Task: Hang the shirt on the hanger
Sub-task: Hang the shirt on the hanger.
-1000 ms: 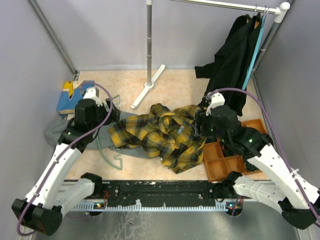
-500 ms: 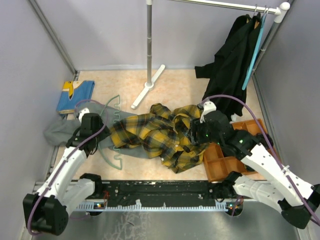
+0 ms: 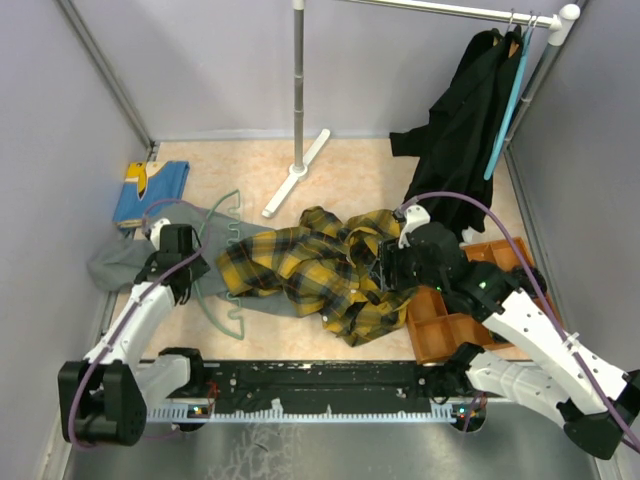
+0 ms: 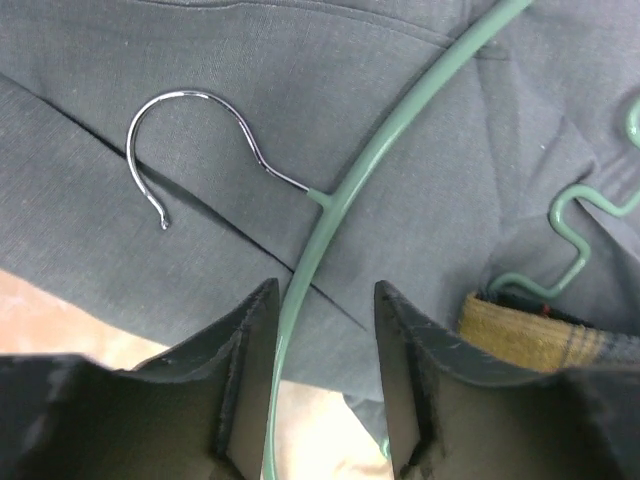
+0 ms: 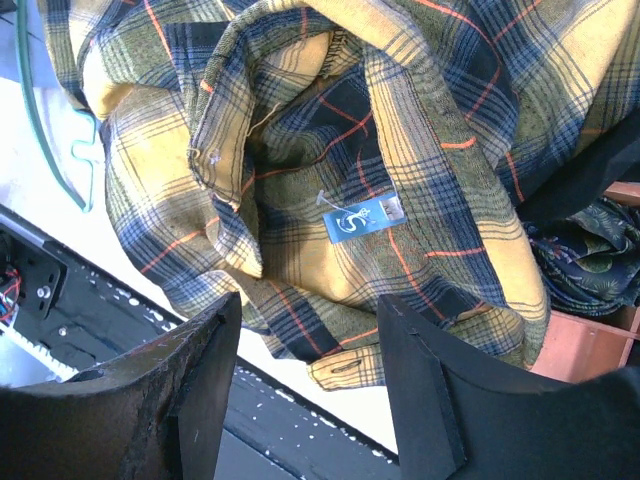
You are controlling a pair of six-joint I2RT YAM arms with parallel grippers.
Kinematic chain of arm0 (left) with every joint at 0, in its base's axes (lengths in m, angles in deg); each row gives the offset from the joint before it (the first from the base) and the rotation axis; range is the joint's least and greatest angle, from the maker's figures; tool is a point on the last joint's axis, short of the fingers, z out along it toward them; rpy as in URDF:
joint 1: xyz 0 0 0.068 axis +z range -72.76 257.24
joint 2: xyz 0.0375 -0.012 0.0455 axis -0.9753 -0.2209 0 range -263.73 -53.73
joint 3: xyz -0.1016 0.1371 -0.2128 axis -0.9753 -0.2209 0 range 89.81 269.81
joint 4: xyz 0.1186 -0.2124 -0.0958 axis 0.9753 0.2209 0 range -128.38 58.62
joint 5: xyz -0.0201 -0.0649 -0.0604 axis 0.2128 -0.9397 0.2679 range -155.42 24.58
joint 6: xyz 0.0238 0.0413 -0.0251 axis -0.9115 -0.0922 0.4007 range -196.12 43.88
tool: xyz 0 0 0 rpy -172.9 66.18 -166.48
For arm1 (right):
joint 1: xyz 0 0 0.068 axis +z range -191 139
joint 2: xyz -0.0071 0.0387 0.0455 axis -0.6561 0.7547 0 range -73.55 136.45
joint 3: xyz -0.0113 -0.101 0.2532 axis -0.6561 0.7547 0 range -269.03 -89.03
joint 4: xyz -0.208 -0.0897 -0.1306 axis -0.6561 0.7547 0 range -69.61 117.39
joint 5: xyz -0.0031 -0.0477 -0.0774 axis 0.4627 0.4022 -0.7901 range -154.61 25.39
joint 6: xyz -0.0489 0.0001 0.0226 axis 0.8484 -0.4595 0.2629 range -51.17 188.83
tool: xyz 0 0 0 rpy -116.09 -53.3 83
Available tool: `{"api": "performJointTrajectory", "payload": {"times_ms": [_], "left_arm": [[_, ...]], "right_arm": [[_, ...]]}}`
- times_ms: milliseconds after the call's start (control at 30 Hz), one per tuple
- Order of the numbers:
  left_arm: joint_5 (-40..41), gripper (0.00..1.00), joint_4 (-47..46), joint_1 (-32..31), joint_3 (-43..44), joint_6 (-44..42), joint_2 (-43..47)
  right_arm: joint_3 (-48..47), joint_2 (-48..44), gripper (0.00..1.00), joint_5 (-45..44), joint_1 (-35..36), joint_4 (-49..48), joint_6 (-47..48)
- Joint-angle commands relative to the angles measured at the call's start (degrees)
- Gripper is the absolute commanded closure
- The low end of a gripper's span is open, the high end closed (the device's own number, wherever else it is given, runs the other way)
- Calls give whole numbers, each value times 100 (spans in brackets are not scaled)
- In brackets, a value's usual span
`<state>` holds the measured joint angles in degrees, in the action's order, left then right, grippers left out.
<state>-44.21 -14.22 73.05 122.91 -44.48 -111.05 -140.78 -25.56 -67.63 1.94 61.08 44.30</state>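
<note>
The pale teal hanger (image 3: 213,300) lies on a grey garment (image 3: 118,262) at the left. Its wavy lower bar (image 4: 572,228) partly runs under the yellow plaid shirt (image 3: 320,272). My left gripper (image 3: 188,262) is low over it. In the left wrist view the hanger's arm (image 4: 345,180) runs between the open jaws (image 4: 326,290), close to the left finger, with the metal hook (image 4: 190,130) just ahead. My right gripper (image 3: 386,268) hovers open (image 5: 308,300) over the crumpled shirt (image 5: 330,150), above its collar and blue label (image 5: 362,220), holding nothing.
An orange divided tray (image 3: 447,322) sits right of the shirt, under the right arm. Black garments (image 3: 468,115) hang on the rail at the back right. The rack's post and foot (image 3: 297,165) stand behind the shirt. A blue folded item (image 3: 150,190) lies far left.
The left arm drew back towards the near left and came down over the hanger, its jaws narrowing round the hanger's arm. The right gripper shifted slightly left over the shirt, then stayed.
</note>
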Motion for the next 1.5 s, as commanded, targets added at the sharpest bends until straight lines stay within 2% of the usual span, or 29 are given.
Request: {"api": "performJointTrajectory", "payload": {"times_ms": [0,33,67,200,300,400,500,600,733,867,967,1100,1200,1300,1467], "left_arm": [[-280,63,-601,175,-164,-196,-353],[-321,71,-684,199,-202,-214,-453],[-336,74,-759,233,-237,-224,-561],[-447,76,-859,439,-170,-265,-977],[-408,74,-874,511,-164,-253,-1074],[-341,65,-810,541,-149,-236,-1035],[-207,61,-697,550,-134,-197,-937],[-194,62,-702,550,-135,-206,-896],[-406,71,-836,553,-183,-235,-1040],[-416,71,-823,551,-122,-243,-1162],[-442,69,-851,563,-112,-247,-1250],[-467,60,-839,583,-23,-242,-1476],[-535,71,-888,588,11,-282,-1577],[-599,87,-741,591,161,-389,-1553],[-781,100,-311,583,549,-506,-992]], "right_arm": [[-46,-131,43,136,-13,-239,-28],[-53,-132,43,136,-7,-230,-11],[-61,-136,43,143,-12,-216,-7],[-69,-149,43,164,-9,-193,10],[-82,-144,43,179,-12,-193,21],[-75,-149,43,201,-18,-202,28],[-81,-141,43,215,-13,-217,41],[-81,-126,43,233,-12,-235,58],[-74,-102,43,254,-13,-271,63],[-70,-86,42,280,-9,-306,54],[-84,-71,42,302,-7,-316,30],[-134,-87,42,316,-13,-259,28],[-183,-105,41,288,-13,-222,44],[-231,-114,41,260,-12,-172,55],[-288,-148,41,181,-13,-134,73]]}}
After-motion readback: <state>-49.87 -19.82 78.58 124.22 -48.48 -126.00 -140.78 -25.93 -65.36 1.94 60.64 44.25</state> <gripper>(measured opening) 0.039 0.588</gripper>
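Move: The green hanger lies on the grey shirt, the bar beside its hook about 6 cm below the left fingers and only some 1 cm ahead and 1 cm left of them. The grey shirt's middle is roughly 7 cm ahead and 5 cm right, the plaid shirt's about 33 cm right and 1 cm ahead, and the folded blue shirt some 21 cm ahead and 12 cm left. From the right hand that bar is about 44 cm left, 2 cm back and 16 cm below. The left hand sinks some 4 cm with half-open fingers either side of the hanger's green bar, hovers there while the gap narrows and widens a little, then goes down almost 2 cm more, tipping about 10 degrees steeper. Its fingers then shut and pinch the bar just on the near side of the hook's root, and the hand starts back up by about 1 cm. ##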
